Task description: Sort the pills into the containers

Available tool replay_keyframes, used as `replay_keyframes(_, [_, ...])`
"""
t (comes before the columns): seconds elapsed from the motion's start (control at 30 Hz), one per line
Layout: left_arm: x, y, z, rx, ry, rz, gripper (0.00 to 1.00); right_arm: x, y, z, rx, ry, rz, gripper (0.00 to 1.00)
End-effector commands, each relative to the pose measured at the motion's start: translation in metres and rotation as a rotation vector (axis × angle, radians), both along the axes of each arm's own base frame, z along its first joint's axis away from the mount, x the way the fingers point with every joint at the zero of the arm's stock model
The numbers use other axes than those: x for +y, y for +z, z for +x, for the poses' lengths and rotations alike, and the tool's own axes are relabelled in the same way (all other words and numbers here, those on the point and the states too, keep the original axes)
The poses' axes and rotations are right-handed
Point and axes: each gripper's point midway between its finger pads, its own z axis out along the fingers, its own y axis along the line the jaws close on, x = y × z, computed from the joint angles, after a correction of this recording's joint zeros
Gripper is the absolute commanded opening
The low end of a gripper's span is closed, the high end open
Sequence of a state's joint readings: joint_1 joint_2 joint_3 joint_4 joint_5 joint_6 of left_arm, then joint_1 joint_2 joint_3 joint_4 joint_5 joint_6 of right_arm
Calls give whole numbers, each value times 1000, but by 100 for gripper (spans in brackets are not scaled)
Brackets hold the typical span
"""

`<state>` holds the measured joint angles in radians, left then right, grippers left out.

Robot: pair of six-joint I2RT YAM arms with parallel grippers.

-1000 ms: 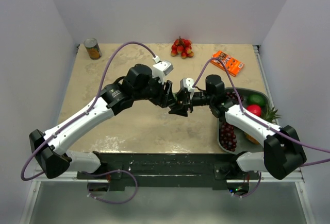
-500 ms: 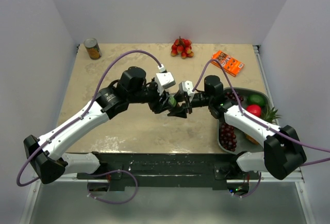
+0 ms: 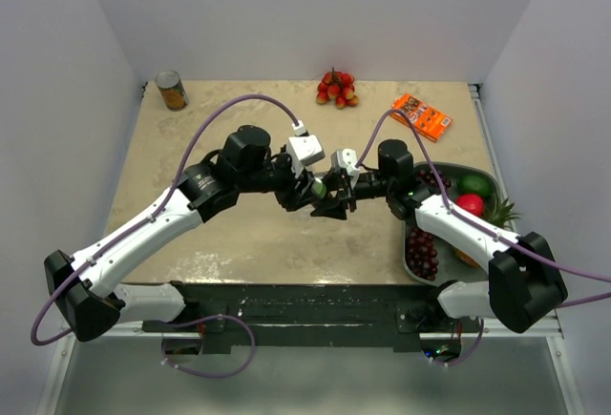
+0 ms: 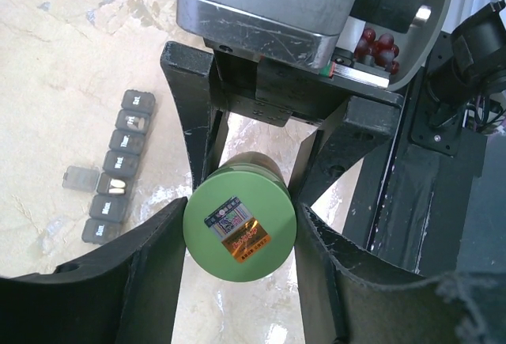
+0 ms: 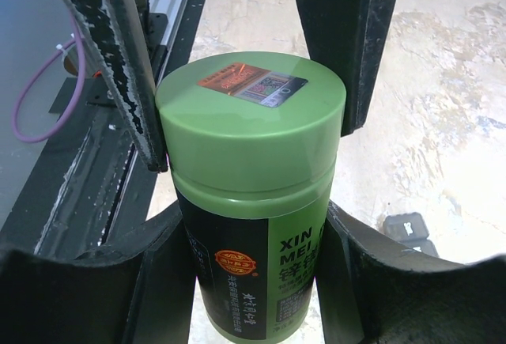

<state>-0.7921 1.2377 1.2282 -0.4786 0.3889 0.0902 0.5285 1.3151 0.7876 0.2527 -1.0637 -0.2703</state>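
Observation:
A small green bottle [image 3: 319,189] with a green cap is held in the air between my two grippers, above the middle of the table. My left gripper [image 4: 239,237] is shut on its cap [image 4: 239,225], one finger on each side. My right gripper [image 5: 253,281] is shut on the bottle's dark-labelled body [image 5: 253,281]. The containers [image 4: 118,168], a dark-grey strip of small lidded compartments, lie on the table below. One compartment stands open with its lid [image 4: 79,178] flipped out. An end of the strip shows in the right wrist view [image 5: 407,228]. Pills are in view in the open compartment.
An orange-labelled tin can [image 3: 172,90] stands at the back left. A cluster of red fruit [image 3: 336,88] lies at the back centre and an orange packet [image 3: 421,116] at the back right. A grey tray [image 3: 404,243] with grapes and other fruit sits at the right.
A second ago my left gripper was beside the bottle; it has turned and closed on the cap. The right arm has held the bottle nearly still.

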Motion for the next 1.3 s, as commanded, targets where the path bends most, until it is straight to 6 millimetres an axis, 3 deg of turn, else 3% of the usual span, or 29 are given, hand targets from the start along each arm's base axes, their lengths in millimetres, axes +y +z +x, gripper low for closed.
replay_keyframes(0.0, [13, -11, -9, 19, 11, 39, 0, -3, 29, 19, -65, -70, 44, 36])
replay_keyframes(0.07, [22, -15, -3, 35, 63, 50, 0, -3, 29, 19, -68, -73, 45, 58])
replay_keyframes(0.1, [29, -17, 3, 50, 126, 53, 0, -4, 27, 20, -69, -79, 43, 75])
replay_keyframes(0.2, [57, -28, 20, 101, 299, 40, 0, -8, 29, 25, -76, -103, 43, 99])
replay_keyframes(0.33, [111, -46, 50, 161, 543, 18, 0, -16, 33, 32, -85, -139, 47, 99])
replay_keyframes(0.5, [185, -89, 87, 197, 905, 87, 0, -25, 37, 41, -91, -179, 57, 99])
replay_keyframes(0.63, [239, -104, 124, 191, 1126, 77, 0, -27, 38, 42, -94, -187, 63, 99])
replay_keyframes(0.83, [275, -108, 171, 164, 1271, 77, 0, -27, 37, 42, -95, -186, 65, 99])
replay_keyframes(1.0, [301, -127, 195, 182, 1367, 145, 0, -27, 37, 41, -95, -183, 66, 99])
replay_keyframes(1.17, [317, -124, 214, 159, 1412, 167, 0, -27, 37, 41, -98, -184, 66, 99])
replay_keyframes(1.27, [321, -133, 218, 198, 1414, 177, 25, -27, 36, 42, -96, -185, 63, 99])
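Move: The green-capped bottle is off the table between both hands: its middle lies about 4 cm below the left hand point and right at the right hand point. From the left hand, the free spot it is taken to is some 21 cm ahead, 31 cm left and 26 cm down. The clear jar is roughly 8 cm nearer and 3 cm left of that spot, the tin can 19 cm beyond and 11 cm left of it. The pill box is about 14 cm ahead of the right hand, 1 cm left and 20 cm down. The bottle, still pinched near its cap by the left fingers, is freed by the right hand, which opens wide and draws off about 4 cm forward and a little right and up. The left hand then carries it left in one fast sweep, also forward and down, some 40 cm in all, towards the spot beyond the clear jar, swinging nearly 80 degrees counter-clockwise until the fingers point forward. ##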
